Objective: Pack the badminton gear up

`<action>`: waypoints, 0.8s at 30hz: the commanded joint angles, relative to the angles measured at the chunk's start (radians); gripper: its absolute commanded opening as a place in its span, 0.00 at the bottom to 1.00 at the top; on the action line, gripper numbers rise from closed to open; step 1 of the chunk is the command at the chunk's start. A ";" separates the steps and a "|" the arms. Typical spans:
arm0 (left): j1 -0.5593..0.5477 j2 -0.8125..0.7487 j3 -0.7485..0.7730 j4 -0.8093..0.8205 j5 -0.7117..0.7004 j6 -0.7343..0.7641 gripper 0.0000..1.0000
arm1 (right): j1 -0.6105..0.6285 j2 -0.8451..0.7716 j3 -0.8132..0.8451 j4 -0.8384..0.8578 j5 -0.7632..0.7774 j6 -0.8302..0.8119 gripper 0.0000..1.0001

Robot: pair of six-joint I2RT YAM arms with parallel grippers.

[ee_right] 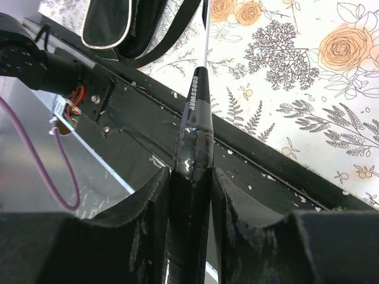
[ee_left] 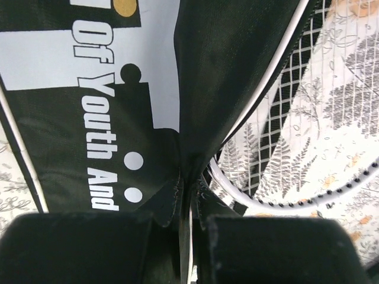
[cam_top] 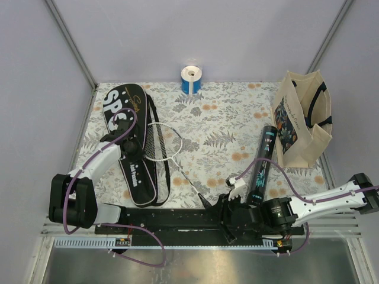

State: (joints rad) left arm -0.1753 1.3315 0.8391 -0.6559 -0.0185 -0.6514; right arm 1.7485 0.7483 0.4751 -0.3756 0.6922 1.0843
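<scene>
The long black racket cover [cam_top: 127, 142] lies at the left of the floral table. My left gripper [ee_left: 188, 207] is shut on the fabric edge of the cover [ee_left: 89, 118], holding its flap lifted. A white-framed racket [cam_top: 163, 142] lies with its head [ee_left: 278, 201] against the open side, partly under the flap. Its thin shaft [ee_right: 205, 29] runs to a black handle [ee_right: 198, 112]. My right gripper [ee_right: 190, 177] is shut on that handle, near the table's front edge [cam_top: 228, 213]. A black tube [cam_top: 263, 165] lies to the right.
A beige tote bag [cam_top: 302, 118] stands at the right edge. A blue-and-white roll [cam_top: 191, 78] stands at the back middle. The black base rail [cam_top: 177, 222] runs along the front, right under the racket handle. Walls close in the table on three sides.
</scene>
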 commanded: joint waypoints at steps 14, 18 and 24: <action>0.005 -0.147 -0.117 0.177 0.374 -0.021 0.00 | -0.004 0.483 0.250 0.414 0.098 -0.362 0.00; 0.007 -0.163 -0.126 0.147 0.382 0.013 0.00 | -0.032 0.559 0.290 0.475 0.066 -0.391 0.00; 0.003 -0.222 -0.184 0.162 0.454 0.013 0.00 | -0.164 0.651 0.333 0.544 -0.039 -0.380 0.00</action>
State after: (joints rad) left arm -0.1627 1.1618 0.6918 -0.5144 0.2874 -0.6449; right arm 1.6615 1.3609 0.7238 -0.0124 0.7231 0.7341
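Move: The right hand holds the racket by its grip, with the racket head reaching about 30 cm ahead and 25 to the left. The bag's mouth, which takes the head in, is roughly 28 cm ahead, 32 left and 9 lower; the black shuttle tube lies some 22 cm ahead and 20 right. The left hand pinches the bag's flap, the mouth about 4 cm ahead, 4 right and just below. Keeping its grip on the handle, the right hand pushes the racket head-first into the bag, carrying it about 10 cm to its left with a dip of 3 cm on the way that is half regained, easing forward at the end and rolling some 20 degrees about the line of its fingers. Meanwhile the left hand keeps the flap pinched and draws it about 5 cm to the right, across towards the incoming racket, fingertips swinging rightward, then lifts it a couple of centimetres and eases slightly back. ##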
